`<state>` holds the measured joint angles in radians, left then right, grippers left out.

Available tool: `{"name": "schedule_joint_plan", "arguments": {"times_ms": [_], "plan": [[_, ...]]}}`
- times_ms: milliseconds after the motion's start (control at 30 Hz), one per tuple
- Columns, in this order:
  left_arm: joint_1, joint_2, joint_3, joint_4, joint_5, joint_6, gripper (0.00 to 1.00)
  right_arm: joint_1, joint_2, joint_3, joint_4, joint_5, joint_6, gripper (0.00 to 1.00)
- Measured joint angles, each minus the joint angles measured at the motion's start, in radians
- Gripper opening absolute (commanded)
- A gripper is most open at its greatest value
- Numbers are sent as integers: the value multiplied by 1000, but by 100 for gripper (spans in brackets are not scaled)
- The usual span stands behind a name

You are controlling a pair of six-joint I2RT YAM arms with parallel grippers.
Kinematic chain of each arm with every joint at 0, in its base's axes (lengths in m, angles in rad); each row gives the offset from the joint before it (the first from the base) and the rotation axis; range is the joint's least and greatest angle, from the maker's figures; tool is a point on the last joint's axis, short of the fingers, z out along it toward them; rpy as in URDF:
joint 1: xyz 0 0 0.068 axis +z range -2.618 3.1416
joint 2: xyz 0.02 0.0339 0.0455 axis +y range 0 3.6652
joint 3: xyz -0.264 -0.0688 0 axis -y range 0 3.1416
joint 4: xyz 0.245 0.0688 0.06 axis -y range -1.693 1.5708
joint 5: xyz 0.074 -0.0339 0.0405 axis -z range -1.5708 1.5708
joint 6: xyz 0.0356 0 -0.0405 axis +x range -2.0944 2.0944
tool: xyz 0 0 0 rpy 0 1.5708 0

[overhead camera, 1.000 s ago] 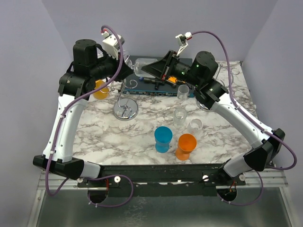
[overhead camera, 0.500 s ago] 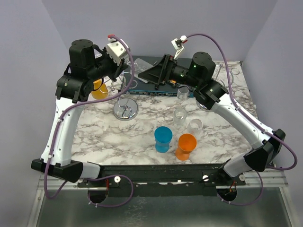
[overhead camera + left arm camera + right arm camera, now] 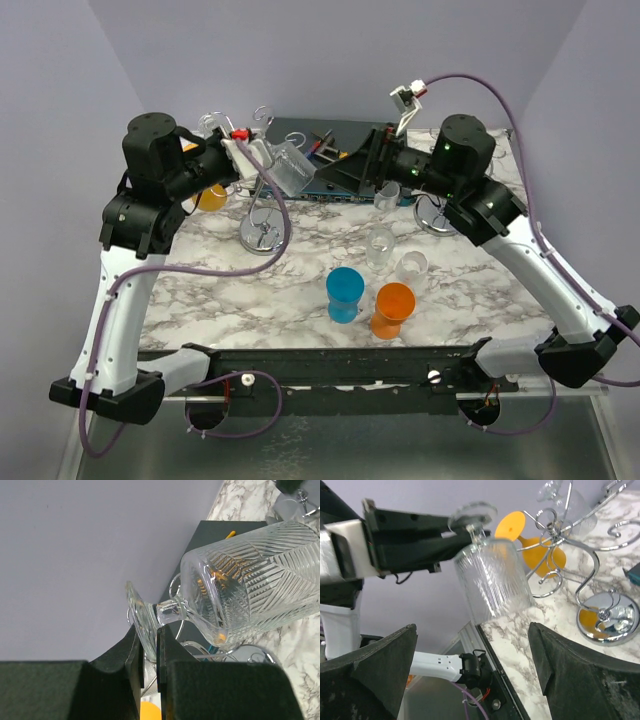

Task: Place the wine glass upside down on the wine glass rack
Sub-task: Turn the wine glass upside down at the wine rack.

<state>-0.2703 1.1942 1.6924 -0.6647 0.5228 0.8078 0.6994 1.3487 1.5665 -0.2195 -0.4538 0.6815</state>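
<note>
A clear ribbed wine glass hangs in the air above the back of the table, tilted. My left gripper is shut on the rim of its foot, with the bowl pointing away from the fingers. In the right wrist view the glass has its foot up and its mouth down. The chrome wine glass rack stands just below and behind it, wire loops close under the bowl. My right gripper is open, just right of the glass and apart from it.
An orange glass and a clear one hang upside down on the rack. A blue cup, an orange cup and clear glasses stand mid-table. A dark box with tools lies at the back.
My right gripper has opened, let go of the wine glass and drawn back to the right. The left arm has risen a little and swung the glass toward the rack.
</note>
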Motion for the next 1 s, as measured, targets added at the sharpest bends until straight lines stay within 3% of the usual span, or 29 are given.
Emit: {"name": "schedule_joint_plan", "arguments": {"times_ms": [300,433,533,867,1000], "plan": [[0,-142,-143,35,161,267,0,11,12,74,-30,-112,-179,100],[0,-190,-193,41,235,351,0,104,42,47,-29,-96,-276,100],[0,-214,-211,34,274,388,0,159,42,8,-28,-77,-335,100],[0,-252,-248,49,346,462,0,173,52,-56,25,-71,-400,100],[0,-264,-269,48,352,491,0,180,61,-107,73,-81,-398,90]]}}
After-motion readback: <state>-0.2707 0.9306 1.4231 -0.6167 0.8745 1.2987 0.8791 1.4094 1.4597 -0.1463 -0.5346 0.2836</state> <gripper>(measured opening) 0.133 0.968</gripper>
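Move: The left gripper already pinches the clear wine glass by its foot, bowl some 6 cm to the right and 3 cm below; the open right gripper it must meet is about 13 cm right and 5 cm back. From the right gripper that bowl lies roughly 7 cm left, 4 cm ahead and 3 cm lower. The wine glass rack's crown stands about 5 cm ahead of the left hand, 4 cm left and 15 cm below. Draw the left gripper back about 9 cm, nearly level and a little right, keeping its pinch on the foot while the wrist turns clockwise and rolls, some 35 degrees in all, to tip the mouth lower. Lift the open right gripper slightly back, then swing it left, back and some 9 cm down to straddle the bowl, fingers staying wide. ##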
